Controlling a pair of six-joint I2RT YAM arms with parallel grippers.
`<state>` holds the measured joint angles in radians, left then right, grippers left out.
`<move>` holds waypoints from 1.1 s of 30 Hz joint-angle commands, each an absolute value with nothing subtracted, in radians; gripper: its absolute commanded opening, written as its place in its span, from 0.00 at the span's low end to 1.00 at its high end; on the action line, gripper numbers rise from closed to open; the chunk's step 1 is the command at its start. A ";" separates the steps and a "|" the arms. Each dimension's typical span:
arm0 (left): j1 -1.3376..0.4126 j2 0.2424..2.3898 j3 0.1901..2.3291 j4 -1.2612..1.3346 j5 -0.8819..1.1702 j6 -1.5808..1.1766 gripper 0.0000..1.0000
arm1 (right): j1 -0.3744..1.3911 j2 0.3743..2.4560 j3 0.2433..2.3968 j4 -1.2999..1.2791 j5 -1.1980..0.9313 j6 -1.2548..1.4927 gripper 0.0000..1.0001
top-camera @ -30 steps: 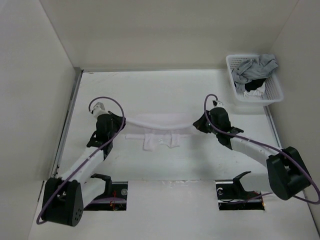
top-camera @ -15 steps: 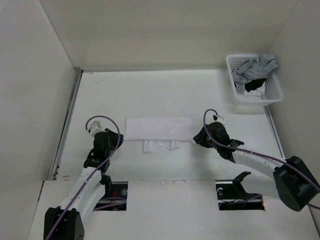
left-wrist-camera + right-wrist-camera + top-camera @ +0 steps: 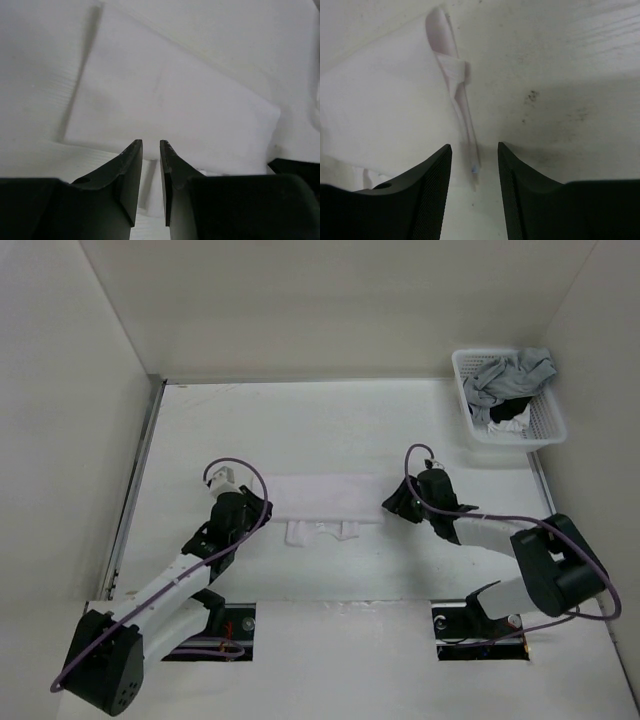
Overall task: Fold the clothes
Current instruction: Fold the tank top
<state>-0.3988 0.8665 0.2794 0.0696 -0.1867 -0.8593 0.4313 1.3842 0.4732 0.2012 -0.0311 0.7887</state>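
The clothes (image 3: 318,496), a thin white garment, lie folded into a flat band across the middle of the table, with the strap end (image 3: 320,532) poking out at the near side. My left gripper (image 3: 264,509) sits low at the band's left end. In the left wrist view its jaws (image 3: 151,143) stand a narrow gap apart, with nothing between them and the white cloth (image 3: 170,105) just ahead. My right gripper (image 3: 391,502) is at the band's right end, open. In the right wrist view the garment's folded edge (image 3: 462,100) runs toward the gap of the gripper (image 3: 474,146), untouched.
A white basket (image 3: 548,426) stands at the back right corner, holding a grey garment (image 3: 510,373) and a small black one (image 3: 497,412). White walls close in the table at the back and on both sides. Two cut-outs in the near edge hold the arm bases.
A second ago both grippers held the garment's edge stretched in the air. They let it go, it now lies folded over, and both grippers have come back to its ends with jaws apart.
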 commanded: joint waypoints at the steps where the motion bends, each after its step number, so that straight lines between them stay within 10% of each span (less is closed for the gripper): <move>1: -0.475 0.873 0.357 0.179 -0.270 -0.835 0.19 | 0.423 1.459 0.520 0.369 -0.144 0.825 0.46; 12: -0.557 0.876 0.390 0.218 -0.282 -0.799 0.20 | 0.397 1.502 0.437 0.600 -0.148 0.974 0.04; 22: -0.679 0.962 0.411 0.310 -0.284 -0.821 0.20 | 0.399 0.891 0.529 -0.056 0.083 0.714 0.05; 33: -0.665 0.842 0.356 0.281 -0.278 -0.839 0.21 | 0.744 1.273 0.926 -0.248 0.253 0.637 0.08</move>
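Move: The right hand is open and low beside the tank top's right end, which lies about 4 cm to its left, 2 cm ahead and 2 cm lower. The middle of the folded tank top is about 16 cm left and 2 cm ahead. Its straps stick out about 15 cm to the left and 5 cm back. From the left hand, the tank top's middle is about 10 cm right, 3 cm ahead and 7 cm below. The right fingers close on the tank top's right end after a slide of about 4 cm left and slightly forward. The hand then lifts steeply by some 17 cm, drifting right with the fingertips tilting up, before swinging left above the cloth and starting to sink. The left hand, empty with its fingers barely open, moves about 8 cm right and rises 7 cm. ##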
